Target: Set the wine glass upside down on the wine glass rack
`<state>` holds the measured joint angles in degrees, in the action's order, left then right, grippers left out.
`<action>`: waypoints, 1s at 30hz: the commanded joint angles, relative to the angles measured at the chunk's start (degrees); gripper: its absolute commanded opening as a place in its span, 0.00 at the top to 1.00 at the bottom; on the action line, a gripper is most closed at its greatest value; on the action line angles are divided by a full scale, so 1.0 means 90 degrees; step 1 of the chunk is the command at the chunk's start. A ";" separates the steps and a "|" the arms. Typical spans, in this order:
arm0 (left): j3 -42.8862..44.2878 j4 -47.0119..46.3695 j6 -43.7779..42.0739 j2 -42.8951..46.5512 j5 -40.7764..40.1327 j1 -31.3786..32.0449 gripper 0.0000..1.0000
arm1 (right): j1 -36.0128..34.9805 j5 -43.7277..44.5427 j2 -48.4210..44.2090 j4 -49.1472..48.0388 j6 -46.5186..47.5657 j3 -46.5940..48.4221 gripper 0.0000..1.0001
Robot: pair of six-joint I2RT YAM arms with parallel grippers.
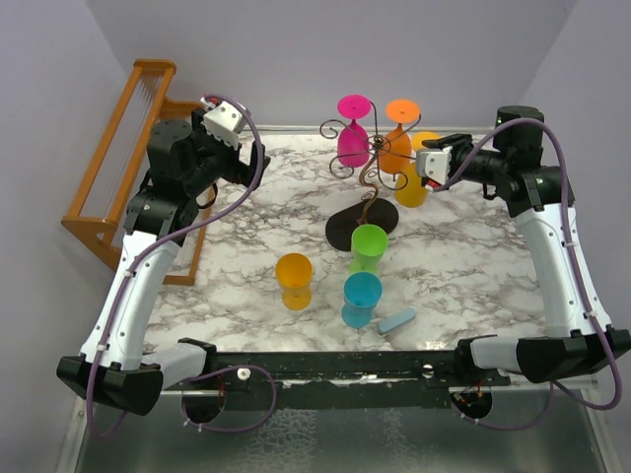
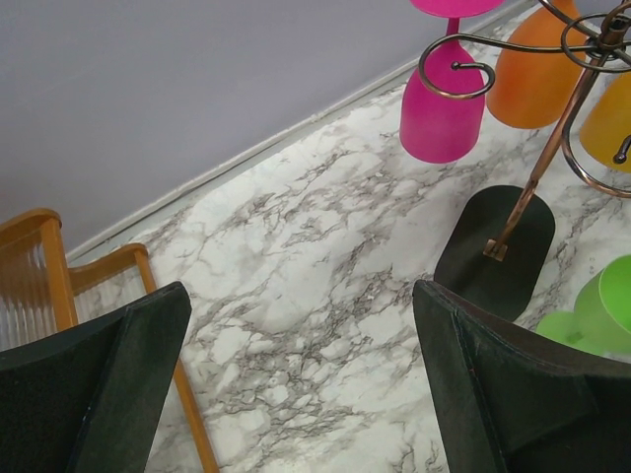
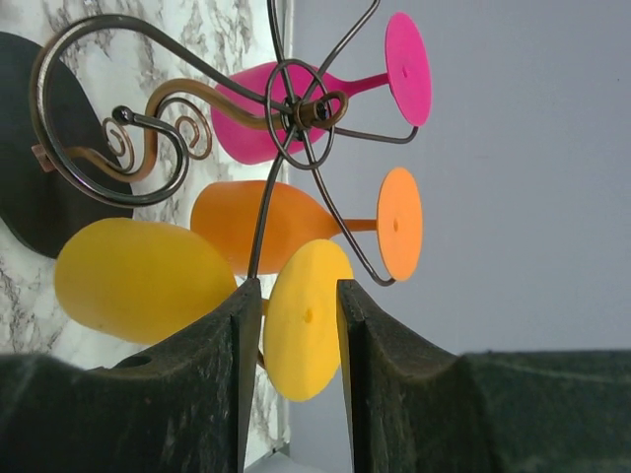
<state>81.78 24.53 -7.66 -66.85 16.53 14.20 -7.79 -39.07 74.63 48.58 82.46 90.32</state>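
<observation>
The wine glass rack (image 1: 373,182) is a dark wire tree on a black oval base (image 1: 360,229); it also shows in the left wrist view (image 2: 552,148) and the right wrist view (image 3: 296,108). A pink glass (image 1: 352,143) and an orange glass (image 1: 396,148) hang on it upside down. A yellow wine glass (image 1: 411,187) hangs foot-up on the right arm, a wire passing between its bowl (image 3: 138,281) and foot (image 3: 301,325). My right gripper (image 1: 424,165) (image 3: 293,286) has its jaws partly apart round that foot. My left gripper (image 1: 237,138) (image 2: 301,296) is open and empty above the marble.
A large wooden stepped rack (image 1: 118,168) (image 2: 49,266) stands at the table's left edge. An orange glass (image 1: 294,281), a green glass (image 1: 368,246) (image 2: 601,305) and a blue glass (image 1: 362,299) sit on the marble in front of the wire rack, with a pale blue flat piece (image 1: 397,320) beside them.
</observation>
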 commanded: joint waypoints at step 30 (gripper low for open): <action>-0.1751 0.1771 -0.2277 -0.0025 0.1566 0.1594 0.10 | 0.0016 -0.0410 -0.0515 -0.1025 -0.4189 0.0604 0.39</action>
<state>67.33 36.86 -22.13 -66.78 33.56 26.20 -7.79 -48.21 71.75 46.92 58.59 94.50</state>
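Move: The yellow wine glass standing on the table lies about 9 cm back, 9 cm to the right and 32 cm below the left hand; the green glass stands level with that hand and 26 cm right, the blue one 14 cm back and 24 cm right. For the right hand, the hung yellow glass is some 3 cm ahead, 4 cm left and 6 below, with the rack's hub 2 cm ahead, 14 left and 2 below. With its fingers staying wide open, the left hand sinks about 14 cm towards the standing yellow glass, slowly at first and then swinging back and right as well, some 10 and 8 cm, while it turns about 30 degrees clockwise and its fingers tip downward. The right hand, already loose from the hung yellow glass, draws back from the rack with a little drift left, then rises about 5 cm, rolling its left side up as its fingers open further. ##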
